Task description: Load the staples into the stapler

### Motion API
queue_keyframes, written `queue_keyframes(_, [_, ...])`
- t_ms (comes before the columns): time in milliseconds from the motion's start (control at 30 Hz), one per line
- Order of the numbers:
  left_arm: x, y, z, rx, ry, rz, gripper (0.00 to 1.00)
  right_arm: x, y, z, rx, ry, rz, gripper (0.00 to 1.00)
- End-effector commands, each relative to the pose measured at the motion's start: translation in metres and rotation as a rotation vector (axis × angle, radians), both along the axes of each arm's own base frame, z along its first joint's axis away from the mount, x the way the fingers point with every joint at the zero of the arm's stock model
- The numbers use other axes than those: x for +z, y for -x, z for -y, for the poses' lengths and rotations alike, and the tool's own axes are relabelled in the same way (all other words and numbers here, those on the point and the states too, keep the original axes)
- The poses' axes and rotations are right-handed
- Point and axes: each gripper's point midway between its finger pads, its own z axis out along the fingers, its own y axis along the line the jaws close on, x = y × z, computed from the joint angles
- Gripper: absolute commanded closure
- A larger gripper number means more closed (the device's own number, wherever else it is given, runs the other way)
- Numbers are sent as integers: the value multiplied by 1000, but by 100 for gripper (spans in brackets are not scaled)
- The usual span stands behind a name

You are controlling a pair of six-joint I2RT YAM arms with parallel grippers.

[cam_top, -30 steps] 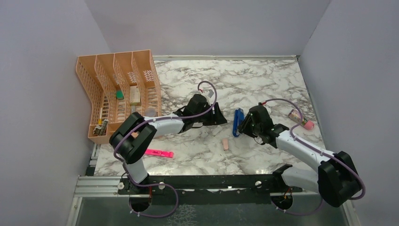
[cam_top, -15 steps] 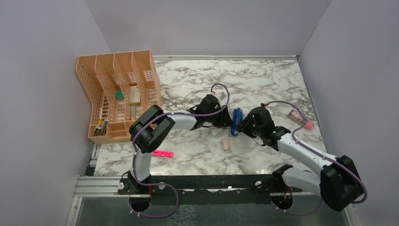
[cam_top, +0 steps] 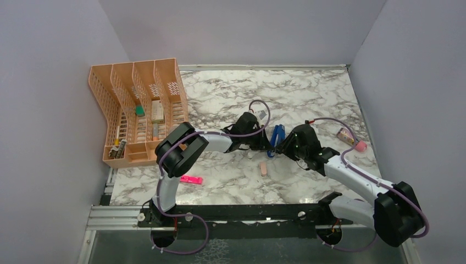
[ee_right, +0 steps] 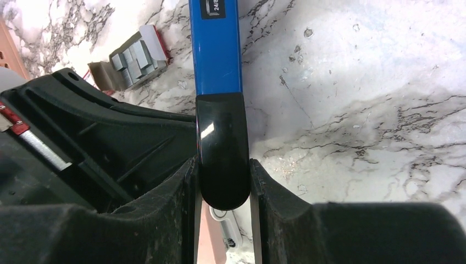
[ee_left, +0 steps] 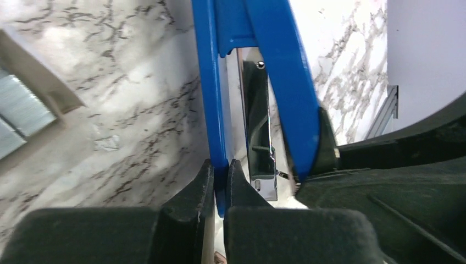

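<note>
The blue stapler (cam_top: 278, 136) lies mid-table between both grippers. My right gripper (ee_right: 222, 181) is shut on its black end (ee_right: 222, 159), with the blue body (ee_right: 215, 49) running away from the fingers. My left gripper (ee_left: 221, 181) is shut on a thin blue edge of the stapler (ee_left: 211, 82). Beside that edge, the chrome magazine (ee_left: 258, 137) shows in the gap under the blue top (ee_left: 286, 82). The staples (ee_right: 134, 55) sit in their small tray and box on the marble, left of the stapler in the right wrist view and apart from it.
A peach desk organiser (cam_top: 137, 110) stands at the back left. A pink highlighter (cam_top: 186, 179) lies near the front left. A peach-pink piece (cam_top: 263, 168) and a white capsule (ee_right: 231, 225) lie just below the stapler. A pink-capped item (cam_top: 351, 140) lies at the right.
My left gripper moved right to the stapler and shut on its thin blue edge. The right gripper kept its hold on the black end and shifted a little.
</note>
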Motion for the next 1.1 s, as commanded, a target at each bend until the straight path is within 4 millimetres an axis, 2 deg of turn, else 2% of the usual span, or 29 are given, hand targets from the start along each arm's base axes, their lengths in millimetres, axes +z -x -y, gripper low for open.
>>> queue_keyframes(0, [-9, 8, 3, -58, -15, 29, 100, 43, -28, -1, -27, -4, 143, 81])
queue_keyframes(167, [-18, 8, -3, -66, -54, 50, 100, 69, -42, 26, -78, 91, 223, 80])
queue_keyframes(300, [-17, 8, -3, -79, -56, 64, 100, 94, -57, 46, -116, 150, 291, 79])
queue_keyframes(400, [-15, 10, -2, -99, -50, 69, 100, 104, -67, 61, -154, 196, 312, 78])
queue_keyframes(667, [-7, 19, 4, -145, -35, 97, 100, 113, -89, 96, -247, 255, 332, 75])
queue_keyframes(933, [0, 30, 12, -197, -11, 105, 100, 114, -104, 112, -293, 256, 328, 70])
queue_keyframes(1067, [-1, 32, 14, -202, -11, 104, 100, 104, -110, 117, -296, 266, 298, 67])
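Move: The right hand already grips the black nose of the stapler's partly opened top cover; the hinge it swings about lies some 10 cm ahead, level sideways, and about 3 cm lower. From that hand the open staple tray is about 9 cm ahead and 13 cm left, and the pink eraser about 8 cm back and 7 cm left. The left hand still pinches the front of the stapler's blue base, with the hinge about 10 cm ahead and 4 cm to its right. Keeping its grip on the nose, the right hand swings the stapler's top cover open about the hinge, going right, forward and up together, then nearly level to the right and forward once it has risen about 7 cm; in all it goes some 8 cm right and nearly as far forward, its fingers tipping up and turning clockwise about 10 degrees each. The left hand keeps pinching the front of the base and holds it back against the pull, staying within about 1 cm of its place. ##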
